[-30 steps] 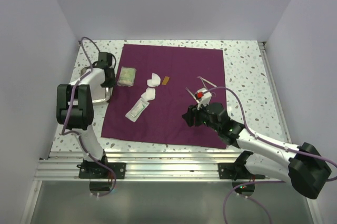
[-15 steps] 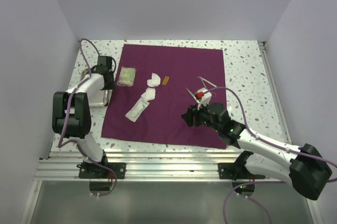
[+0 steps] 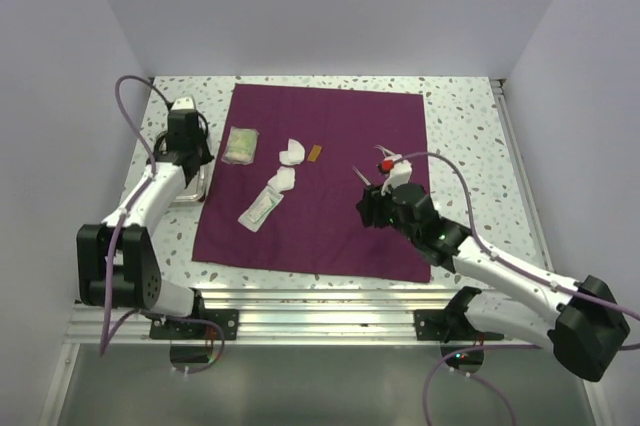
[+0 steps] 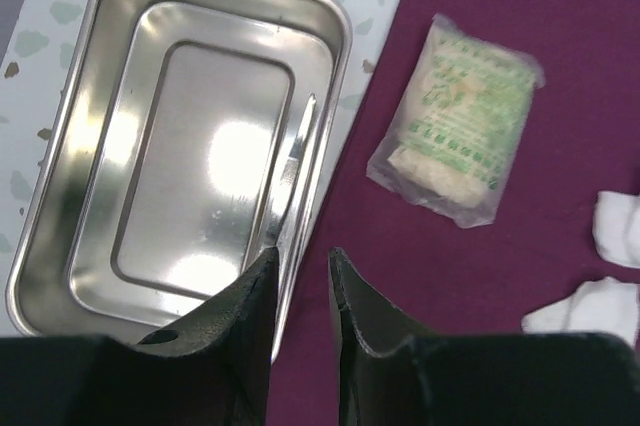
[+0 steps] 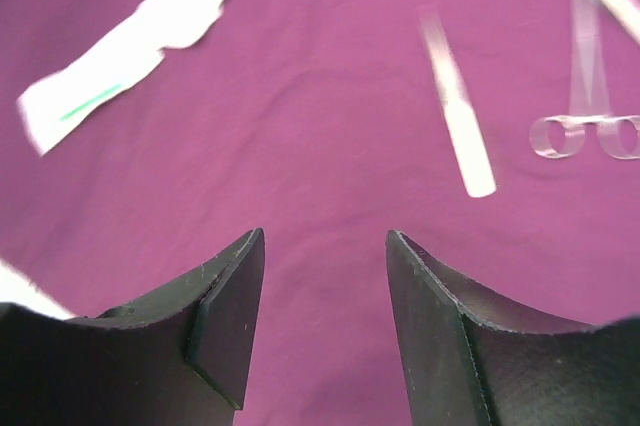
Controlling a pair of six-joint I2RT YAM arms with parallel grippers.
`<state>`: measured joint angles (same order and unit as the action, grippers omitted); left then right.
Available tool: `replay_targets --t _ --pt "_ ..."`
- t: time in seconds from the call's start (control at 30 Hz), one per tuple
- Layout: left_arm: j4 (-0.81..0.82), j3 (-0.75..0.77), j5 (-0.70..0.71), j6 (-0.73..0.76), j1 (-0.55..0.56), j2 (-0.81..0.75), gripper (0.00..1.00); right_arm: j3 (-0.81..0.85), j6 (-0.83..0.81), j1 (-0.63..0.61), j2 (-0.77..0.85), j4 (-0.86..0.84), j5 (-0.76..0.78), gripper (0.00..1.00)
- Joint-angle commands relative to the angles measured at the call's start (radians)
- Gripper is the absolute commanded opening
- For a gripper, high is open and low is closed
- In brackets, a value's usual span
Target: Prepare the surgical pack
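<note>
The surgical pack's plum-purple cloth (image 3: 330,216) lies spread flat on the table. A shiny steel tray (image 4: 90,86) stands just off its left edge, with a thin metal instrument (image 4: 297,151) inside along the right wall. My left gripper (image 4: 300,258) hovers over that rim, narrowly open with nothing between its fingers. A green packet (image 4: 462,131), white gauze (image 3: 292,152) and a long white packet (image 3: 262,206) lie on the cloth. My right gripper (image 5: 325,236) is open above bare cloth, short of a flat metal handle (image 5: 457,111) and ring-handled forceps (image 5: 585,136).
A small orange strip (image 3: 314,153) lies beside the gauze. The speckled table (image 3: 470,146) shows bare to the right of the cloth. White walls close in the left, back and right sides. The aluminium rail (image 3: 320,316) with both arm bases runs along the near edge.
My left gripper has parted its jaws and drawn back from the tray, its arm swinging out to the left. The right gripper has shifted slightly toward the instruments.
</note>
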<state>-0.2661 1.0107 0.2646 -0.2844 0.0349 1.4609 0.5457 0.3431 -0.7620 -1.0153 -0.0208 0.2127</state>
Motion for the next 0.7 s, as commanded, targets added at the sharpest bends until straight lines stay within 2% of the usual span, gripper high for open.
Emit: replay_targets --t 0.0,0.13,0.23,0.27,0.43,0.53,0.57,0.6,0.67 --pt "0.149 -0.088 -0.068 -0.048 -0.003 -0.175 0.3 0.121 0.017 0.074 -0.051 0.126 0.123 0.55" --pt "0.186 -0.153 -0.197 -0.076 -0.003 -0.276 0.32 0.19 -0.002 0.168 -0.172 0.128 -0.022 0.6" --pt "0.218 -0.219 -0.284 -0.124 -0.003 -0.384 0.44 0.321 -0.041 0.196 -0.353 0.231 -0.045 0.53" --pt "0.229 -0.236 -0.301 -0.143 -0.003 -0.44 0.53 0.344 -0.049 0.197 -0.388 0.242 -0.044 0.52" --pt "0.223 -0.316 -0.354 -0.188 -0.004 -0.559 0.59 0.408 -0.061 0.207 -0.541 0.196 -0.058 0.52" --pt "0.183 -0.348 -0.285 -0.237 -0.004 -0.606 0.79 0.47 -0.076 0.21 -0.63 0.211 -0.032 0.52" --pt "0.17 -0.357 -0.266 -0.254 -0.006 -0.623 0.95 0.486 -0.081 0.21 -0.65 0.228 -0.007 0.51" --pt "0.16 -0.372 -0.239 -0.259 -0.006 -0.632 1.0 0.514 -0.093 0.21 -0.67 0.242 -0.003 0.51" --pt "0.153 -0.389 -0.22 -0.251 -0.007 -0.651 1.0 0.53 -0.107 0.211 -0.707 0.243 0.005 0.5"
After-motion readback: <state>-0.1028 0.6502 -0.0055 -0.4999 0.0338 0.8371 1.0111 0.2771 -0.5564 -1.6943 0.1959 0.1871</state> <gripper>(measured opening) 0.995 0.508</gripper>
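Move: The scalpel lies straight ahead of the right hand, about 16 cm out and 12 cm below; the clamp is some 6 cm beyond the scalpel and 6 cm right of it, the brown card about 10 cm beyond the scalpel and 14 cm left. From the left hand the scalpel is roughly 42 cm right and 2 cm ahead, the steel tray 8 cm ahead and 8 cm left. Reaching for the scalpel, the right hand swings forward about 10 cm nearly level at first, then sinks some 9 cm, tipping its fingers down about 20 degrees and keeping them half open just above the handle. Meanwhile the empty left hand backs up and away from the tray, drifting right, its fingertips lifting and its fingers spreading fully open. ##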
